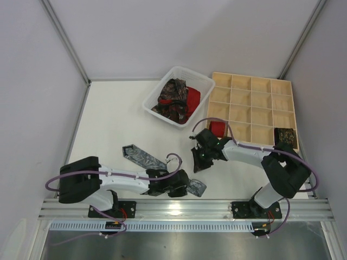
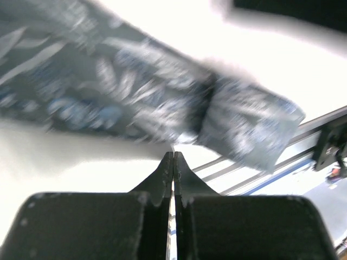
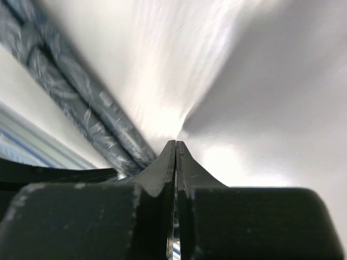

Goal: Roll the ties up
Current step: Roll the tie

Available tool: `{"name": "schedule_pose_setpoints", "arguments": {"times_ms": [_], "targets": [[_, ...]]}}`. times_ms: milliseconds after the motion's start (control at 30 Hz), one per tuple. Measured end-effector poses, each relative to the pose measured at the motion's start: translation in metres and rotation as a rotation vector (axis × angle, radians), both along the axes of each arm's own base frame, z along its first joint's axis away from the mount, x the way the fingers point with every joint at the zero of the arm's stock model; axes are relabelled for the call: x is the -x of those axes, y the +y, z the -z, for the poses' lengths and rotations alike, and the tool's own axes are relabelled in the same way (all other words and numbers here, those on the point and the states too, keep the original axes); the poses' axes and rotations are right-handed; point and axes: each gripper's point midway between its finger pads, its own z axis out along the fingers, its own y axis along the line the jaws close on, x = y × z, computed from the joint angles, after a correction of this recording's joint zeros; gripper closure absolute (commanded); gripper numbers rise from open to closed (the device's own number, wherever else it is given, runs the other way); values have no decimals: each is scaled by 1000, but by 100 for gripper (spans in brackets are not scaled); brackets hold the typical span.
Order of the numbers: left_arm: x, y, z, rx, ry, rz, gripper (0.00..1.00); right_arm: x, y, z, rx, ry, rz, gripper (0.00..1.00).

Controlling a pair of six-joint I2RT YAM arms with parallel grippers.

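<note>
A grey patterned tie (image 1: 142, 157) lies flat on the table, running diagonally from its wide tip at the left toward the near rail. My left gripper (image 1: 184, 187) hovers over its near end, shut and empty; in the left wrist view the tie (image 2: 135, 92) fills the top, its folded end (image 2: 249, 124) to the right, just beyond the gripper (image 2: 173, 154). My right gripper (image 1: 198, 164) points down at the table right of the tie, shut on nothing. The right wrist view shows the tie (image 3: 81, 108) left of the gripper (image 3: 175, 143). More ties, paisley (image 1: 172, 100) and red (image 1: 192, 98), lie in the basket.
The white basket (image 1: 162, 86) stands at the back centre. A wooden grid tray (image 1: 271, 92) sits at the right, with a red roll (image 1: 218, 128) and a dark roll (image 1: 284, 135) in its front cells. The metal rail (image 1: 184, 206) runs along the near edge.
</note>
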Motion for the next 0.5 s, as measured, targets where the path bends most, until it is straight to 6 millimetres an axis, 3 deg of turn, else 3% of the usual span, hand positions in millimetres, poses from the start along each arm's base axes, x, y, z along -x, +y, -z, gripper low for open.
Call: {"name": "schedule_pose_setpoints", "arguments": {"times_ms": [67,100,200,300,433,500], "targets": [[4,8,0,-13,0,6,99,-16,-6,-9,21,-33,35,94],[7,12,0,-19,1,10,100,-25,-7,-16,24,-58,53,84],[14,28,-2,-46,3,22,98,-40,-13,-39,17,-131,92,69],[12,41,-9,-67,-14,35,96,-42,-25,-61,-10,-175,140,49],[-10,31,-41,-8,-61,36,94,-23,-49,-71,-59,-168,212,25],[-26,21,-58,40,-83,28,94,-1,-58,-68,-100,-127,244,10]]}}
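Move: The tie's rolled end lies about 7 cm back from the right hand and level with it sideways, only about a centimetre lower; from the left hand it is some 4 cm to the right and 2 cm ahead, at nearly the same height. The tie's flat far end is roughly 25 cm left and 18 cm forward of the left hand. The red tie in the tray sits about 19 cm ahead and 10 cm right of the right hand. The tie's rolled end is left free on the table as both hands clear it. The right hand rises about 7 cm, going forward at first, then back and some 6 cm right, turning about 15 degrees clockwise while its shut fingers open three-quarters wide. The left hand, still shut, slips about 4 cm left, then lifts nearly 6 cm while swinging forward and a little back to the right. ##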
